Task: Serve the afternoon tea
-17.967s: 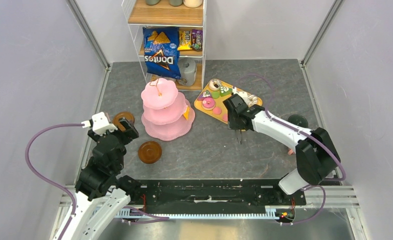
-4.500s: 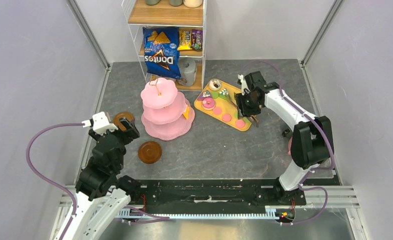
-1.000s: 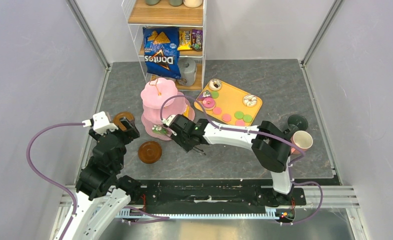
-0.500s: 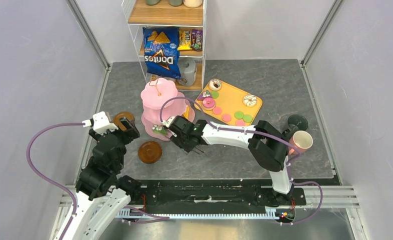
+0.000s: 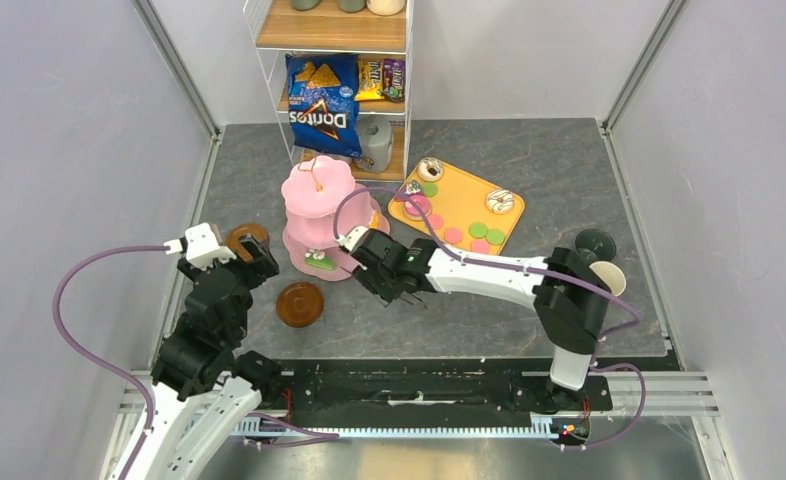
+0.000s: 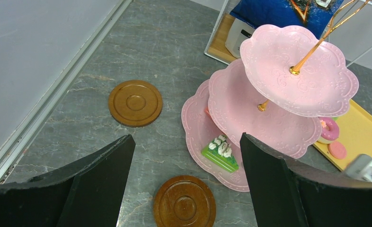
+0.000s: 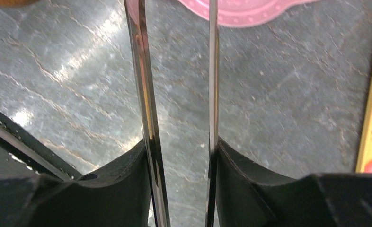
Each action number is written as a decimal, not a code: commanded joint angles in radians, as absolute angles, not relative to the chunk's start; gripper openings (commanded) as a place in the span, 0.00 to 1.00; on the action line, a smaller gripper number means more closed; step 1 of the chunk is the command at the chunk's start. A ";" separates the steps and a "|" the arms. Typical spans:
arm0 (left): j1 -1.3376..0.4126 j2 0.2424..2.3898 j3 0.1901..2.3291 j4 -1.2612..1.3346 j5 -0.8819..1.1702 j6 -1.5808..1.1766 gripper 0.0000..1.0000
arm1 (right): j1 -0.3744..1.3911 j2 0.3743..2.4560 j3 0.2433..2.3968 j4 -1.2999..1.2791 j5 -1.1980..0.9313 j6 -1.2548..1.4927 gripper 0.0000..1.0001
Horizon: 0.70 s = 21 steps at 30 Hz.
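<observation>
The pink three-tier stand (image 5: 319, 200) stands left of centre, but right of centre in the left wrist view (image 6: 312, 71). A green cake slice (image 5: 321, 260) lies on its bottom tier (image 6: 220, 152). My right gripper (image 5: 397, 278) is shut on metal tongs (image 7: 144, 94), whose arms stand apart and empty over bare table just right of the stand's rim (image 7: 241, 9). My left gripper (image 6: 186, 189) is open and empty above two brown saucers (image 6: 135, 102) (image 6: 184, 206). The yellow tray (image 5: 464, 195) holds donuts (image 5: 430, 169) and macarons (image 5: 453, 235). A pink mug (image 5: 605, 280) and a dark-green mug (image 5: 593, 245) stand at the right.
A wire shelf (image 5: 334, 90) at the back holds the blue Doritos bag (image 5: 321, 105) and a grey jar (image 5: 377, 143). The right arm (image 5: 489, 272) stretches across the table's middle. Grey walls close in both sides.
My right gripper with the tongs has drawn back to the right, away from the stand. The green cake slice stays on the bottom tier. The left arm has not moved.
</observation>
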<state>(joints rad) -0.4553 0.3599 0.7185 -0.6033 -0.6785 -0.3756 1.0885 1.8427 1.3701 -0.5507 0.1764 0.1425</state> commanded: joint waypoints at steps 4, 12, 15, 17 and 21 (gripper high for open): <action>-0.450 0.362 0.716 -0.570 -0.686 -0.392 0.90 | 1.055 1.661 1.259 -0.628 0.263 0.172 0.52; -0.450 0.362 0.717 -0.572 -0.686 -0.393 0.90 | 0.889 1.540 1.171 -0.664 0.272 0.170 0.51; -0.450 0.362 0.716 -0.572 -0.687 -0.393 0.90 | 0.809 1.525 1.166 -0.660 0.246 0.169 0.50; -0.450 0.363 0.717 -0.572 -0.686 -0.393 0.90 | 0.780 1.531 1.174 -0.654 0.234 0.165 0.49; -0.449 0.363 0.717 -0.572 -0.687 -0.392 0.90 | 0.748 1.576 1.216 -0.638 0.206 0.167 0.47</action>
<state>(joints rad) -0.4553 0.3599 0.7185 -0.6029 -0.6785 -0.3756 0.7605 1.5597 1.1675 -0.6678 0.2405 0.1612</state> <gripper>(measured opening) 0.904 0.485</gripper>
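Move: The tongs in the right hand have already left the green cake wedge on the stand's bottom tier, some 12 cm left of this hand and 6 cm ahead. The pink donut on the yellow tray lies about 16 cm ahead and 8 cm right, 6 cm lower; the near pink cookie is roughly 13 cm ahead and 11 cm right, the yellow wedge 12 cm ahead and 1 cm left. From the left hand, the donut is about 34 cm right and 16 cm ahead, far below. Swing the right hand away from the tea stand and back to the tray, keeping hold of the tongs with the gripper about half open: go some 15 cm right, rising about 3 cm, and in the second half reach forward some 6 cm as well. Meanwhile turn the wrist clockwise about 20 degrees, so the tong tips come over the tray's near left part. ##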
